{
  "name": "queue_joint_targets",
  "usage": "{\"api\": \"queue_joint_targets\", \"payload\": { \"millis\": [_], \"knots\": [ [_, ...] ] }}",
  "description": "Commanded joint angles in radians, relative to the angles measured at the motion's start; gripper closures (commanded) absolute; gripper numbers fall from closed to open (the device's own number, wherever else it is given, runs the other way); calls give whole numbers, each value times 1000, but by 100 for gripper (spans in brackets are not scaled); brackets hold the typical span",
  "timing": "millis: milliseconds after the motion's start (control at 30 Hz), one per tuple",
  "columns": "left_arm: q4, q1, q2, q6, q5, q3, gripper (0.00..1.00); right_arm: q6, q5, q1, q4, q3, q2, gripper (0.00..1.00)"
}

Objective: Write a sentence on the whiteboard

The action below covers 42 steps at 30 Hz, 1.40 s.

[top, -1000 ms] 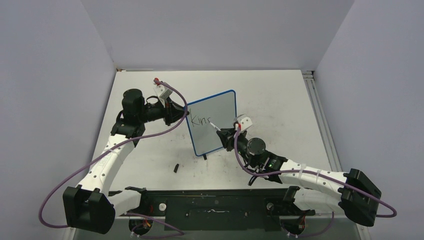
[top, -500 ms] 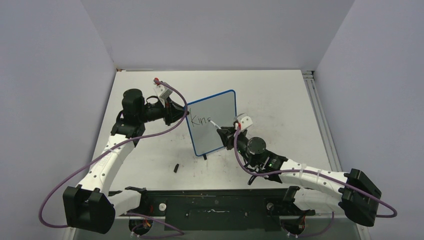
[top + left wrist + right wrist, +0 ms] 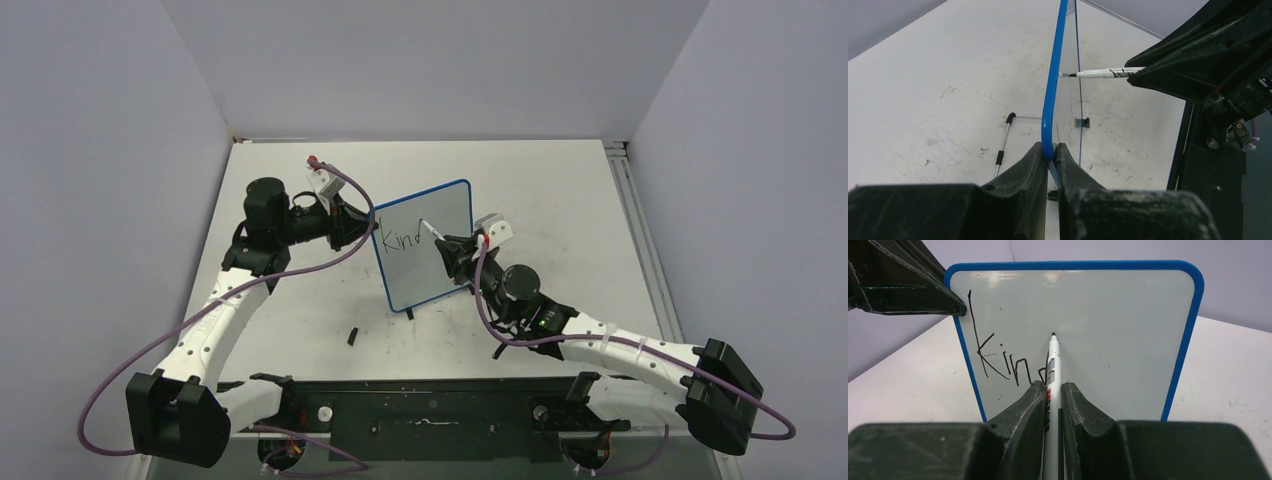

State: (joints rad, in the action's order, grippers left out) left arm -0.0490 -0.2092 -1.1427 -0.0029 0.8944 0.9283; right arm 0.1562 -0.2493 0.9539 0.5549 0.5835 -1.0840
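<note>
The whiteboard (image 3: 415, 275), white with a blue frame, stands upright mid-table. My left gripper (image 3: 365, 225) is shut on its left edge; the left wrist view shows the blue frame (image 3: 1054, 75) pinched between the fingers (image 3: 1049, 146). The sentence (image 3: 403, 241) reads "Kind" in black (image 3: 998, 360). My right gripper (image 3: 450, 250) is shut on a white marker (image 3: 1053, 360), whose tip touches the board (image 3: 1118, 340) just above and right of the "d". The marker (image 3: 1103, 73) meets the board's face side-on in the left wrist view.
A small black cap (image 3: 353, 335) lies on the table in front of the board. Two black feet show under the board, and a thin metal stand rod (image 3: 1004, 142) lies behind it. A rail (image 3: 640, 230) runs along the table's right edge.
The right gripper has moved up and away along the board with the marker. The lettering has grown from "Kin" plus a partial stroke to "Kind". The left arm has held still.
</note>
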Motion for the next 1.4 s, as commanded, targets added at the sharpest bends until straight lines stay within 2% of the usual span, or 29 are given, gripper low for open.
{"api": "queue_joint_targets", "payload": {
  "millis": [0,833,1367],
  "knots": [
    [-58,-8,-14,37,35,7,100,-18,-6,-14,64,41,-3,95],
    [-58,-7,-16,38,35,7,100,78,29,3,0,-73,-12,95],
    [-61,-6,-19,39,33,5,100,87,-20,3,-52,-120,36,95]
  ]
}}
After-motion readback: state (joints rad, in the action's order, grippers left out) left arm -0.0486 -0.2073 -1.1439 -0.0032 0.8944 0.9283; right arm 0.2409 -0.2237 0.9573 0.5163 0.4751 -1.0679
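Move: The right hand holds the marker with its tip at the top of the d's tall stem. The d's middle lies about 4 cm ahead of this hand, 5 cm to its left and 2 cm below. The n is some 3 cm ahead, 8 cm left and 2 cm below, and the K about 3 cm ahead, 12 cm left and level in height. From the left hand, which pinches the whiteboard's left edge, the d is about 9 cm right, 2 cm ahead and 5 cm lower. After a brief pause at the top of the d, the right hand keeps its grip on the marker and draws the tip down the whiteboard, back over the stem and past the round of the letter, sinking about 5.5 cm, easing back some 1.5 cm and tipping the fingers down slightly, with a small drift to the right at the very end. The left hand stays put, still pinching the board's left edge to steady it. ##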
